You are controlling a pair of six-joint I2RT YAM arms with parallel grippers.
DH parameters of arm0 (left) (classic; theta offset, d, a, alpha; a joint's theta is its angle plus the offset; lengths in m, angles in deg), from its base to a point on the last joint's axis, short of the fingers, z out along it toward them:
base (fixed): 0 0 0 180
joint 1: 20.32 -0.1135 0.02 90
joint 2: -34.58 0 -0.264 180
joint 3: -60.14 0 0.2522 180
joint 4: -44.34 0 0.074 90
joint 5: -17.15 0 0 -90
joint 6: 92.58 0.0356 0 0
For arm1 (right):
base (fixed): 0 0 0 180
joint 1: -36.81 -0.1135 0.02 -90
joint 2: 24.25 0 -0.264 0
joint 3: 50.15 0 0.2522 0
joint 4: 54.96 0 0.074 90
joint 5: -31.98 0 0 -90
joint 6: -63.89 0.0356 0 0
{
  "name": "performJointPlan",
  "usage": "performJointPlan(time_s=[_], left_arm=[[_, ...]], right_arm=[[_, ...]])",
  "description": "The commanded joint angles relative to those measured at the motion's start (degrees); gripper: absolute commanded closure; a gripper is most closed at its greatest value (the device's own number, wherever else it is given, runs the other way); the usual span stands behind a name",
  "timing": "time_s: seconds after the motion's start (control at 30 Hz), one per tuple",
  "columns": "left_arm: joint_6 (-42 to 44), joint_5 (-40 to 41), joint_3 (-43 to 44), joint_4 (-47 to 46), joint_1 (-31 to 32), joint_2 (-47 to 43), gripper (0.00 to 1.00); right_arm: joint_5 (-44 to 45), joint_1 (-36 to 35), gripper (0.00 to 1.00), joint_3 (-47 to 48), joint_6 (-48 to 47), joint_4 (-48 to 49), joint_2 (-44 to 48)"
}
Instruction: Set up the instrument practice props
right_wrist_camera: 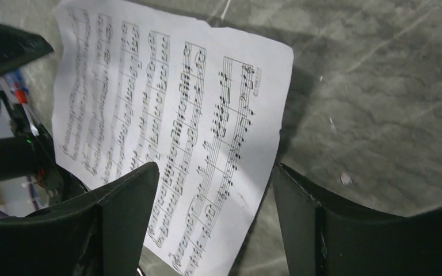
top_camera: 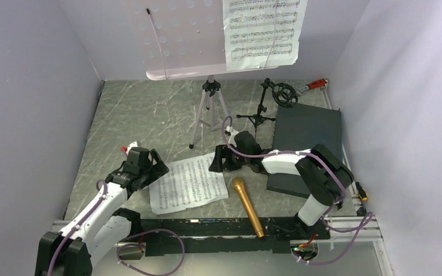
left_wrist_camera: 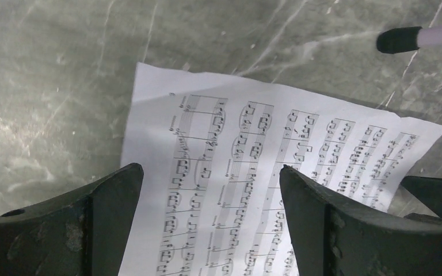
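A pale lilac tripod music stand (top_camera: pixel 184 40) stands at the back, with one white music sheet (top_camera: pixel 262 31) on the right of its desk. A second music sheet (top_camera: pixel 189 185) lies flat on the table, also in the left wrist view (left_wrist_camera: pixel 265 172) and the right wrist view (right_wrist_camera: pixel 167 109). My left gripper (top_camera: pixel 154 168) is open at its left edge, jaws wide over the paper. My right gripper (top_camera: pixel 216 161) is open at its upper right corner. A gold microphone (top_camera: pixel 247 206) lies to the sheet's right. A small black mic stand (top_camera: pixel 273 100) with ring mount stands behind.
A dark grey flat slab (top_camera: pixel 305 138) lies at the right under my right arm. A red-handled wrench (top_camera: pixel 313 85) lies at the back right corner. Pale walls close in the left, back and right. A rubber-tipped stand leg (left_wrist_camera: pixel 414 38) rests near the sheet.
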Motion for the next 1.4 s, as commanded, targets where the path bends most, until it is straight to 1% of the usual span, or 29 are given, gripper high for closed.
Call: performJointPlan(time_s=[0.0, 0.13, 0.23, 0.33, 0.43, 0.5, 0.53, 0.57, 0.67, 0.73, 0.8, 0.87, 0.97, 1.07, 1.13, 1.27, 1.33, 1.37], left_arm=[[-6.71, -3.67, -3.72, -0.22, -2.37, -3.15, 0.06], [-8.57, -6.25, -7.81, -4.23, -3.73, -3.43, 0.06], [-8.08, -7.05, -8.95, -5.87, -3.94, -2.74, 0.06], [-7.29, -7.2, -9.62, -7.1, -4.13, -2.29, 0.06], [-7.2, -7.8, -10.15, -8.33, -4.23, -2.23, 0.06], [-7.16, -8.55, -10.76, -9.58, -4.19, -2.38, 0.06], [-7.24, -8.79, -11.0, -9.9, -4.23, -2.48, 0.06], [-7.25, -9.08, -11.13, -10.32, -4.23, -2.57, 0.06], [-6.45, -8.95, -10.16, -9.13, -4.23, -2.97, 0.06], [-5.38, -8.08, -9.03, -7.47, -4.23, -3.72, 0.06], [-4.24, -7.34, -7.87, -5.89, -4.23, -5.25, 0.06], [-2.85, -7.61, -6.74, -5.19, -4.23, -7.06, 0.06], [0.97, -10.13, -4.66, -5.6, -4.23, -9.82, 0.06], [5.95, -13.57, -1.66, -6.71, -4.23, -12.3, 0.06], [9.1, -16.36, 1.17, -7.46, -4.25, -13.01, 0.06], [17.78, -25.43, 10.47, -6.12, -4.22, -11.19, 0.06], [23.41, -31.19, 16.22, -3.81, -4.23, -9.22, 0.06], [26.01, -35.39, 19.66, -2.36, -4.19, -8.32, 0.06]], right_arm=[[-1.91, 0.03, 0.25, -0.17, 5.67, 6.72, -4.33], [-5.69, 0.1, 0.31, -0.1, 7.91, 12.99, -6.55], [-7.49, 0.08, 0.35, -0.64, 9.66, 16.42, -6.41], [-8.08, 0.07, 0.42, -1.42, 10.5, 18.25, -5.67], [-7.77, 0.05, 0.44, -1.86, 10.75, 18.87, -4.93], [-7.66, 0.03, 0.49, -2.11, 10.84, 19.79, -4.8], [-7.62, 0.02, 0.52, -1.91, 10.76, 19.9, -4.9], [-7.64, 0.06, 0.57, -1.58, 10.55, 19.76, -5.06], [-7.01, -0.01, 0.75, -0.47, 9.36, 17.73, -4.48], [-5.42, -0.05, 0.89, -0.01, 7.67, 14.23, -2.79], [-3.76, -0.05, 0.99, 0.32, 5.1, 10.3, -0.15], [-2.02, -0.09, 1.0, 0.97, 1.06, 5.43, 3.17], [0.07, -0.11, 1.0, 2.57, -5.15, -2.77, 9.21], [0.06, -0.08, 1.0, 4.85, -11.9, -11.33, 16.56], [-0.68, -0.12, 1.0, 7.85, -15.9, -18.69, 20.32], [-5.27, -0.07, 1.0, 15.33, -21.48, -30.91, 26.4], [-8.3, -0.13, 1.0, 18.06, -23.32, -35.1, 28.62], [-10.75, -0.11, 1.0, 19.23, -24.09, -36.61, 29.58]])
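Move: The loose music sheet lies flat just under both open hands. Its middle is about 10 cm left and 6 cm back from the right hand, whose fingers straddle the right edge; the far-right corner is some 5 cm straight ahead of them. From the left hand the middle lies roughly 11 cm right and 4 cm back. The nearest stand foot is about 9 cm ahead and 8 cm left of the right hand, the gold microphone 15 cm back and 12 cm right. The right fingers close fully and pinch the sheet by its right side after a 3 cm slide left, then carry it up some 18 cm, easing back to the right while the fingertips tilt up. The left hand, still wide open, sinks about 2 cm beside the sheet's left end, rolls slightly and waits, then rises to about 12 cm above its start, swinging a little right and forward with its fingertips tilting up and turning clockwise. ##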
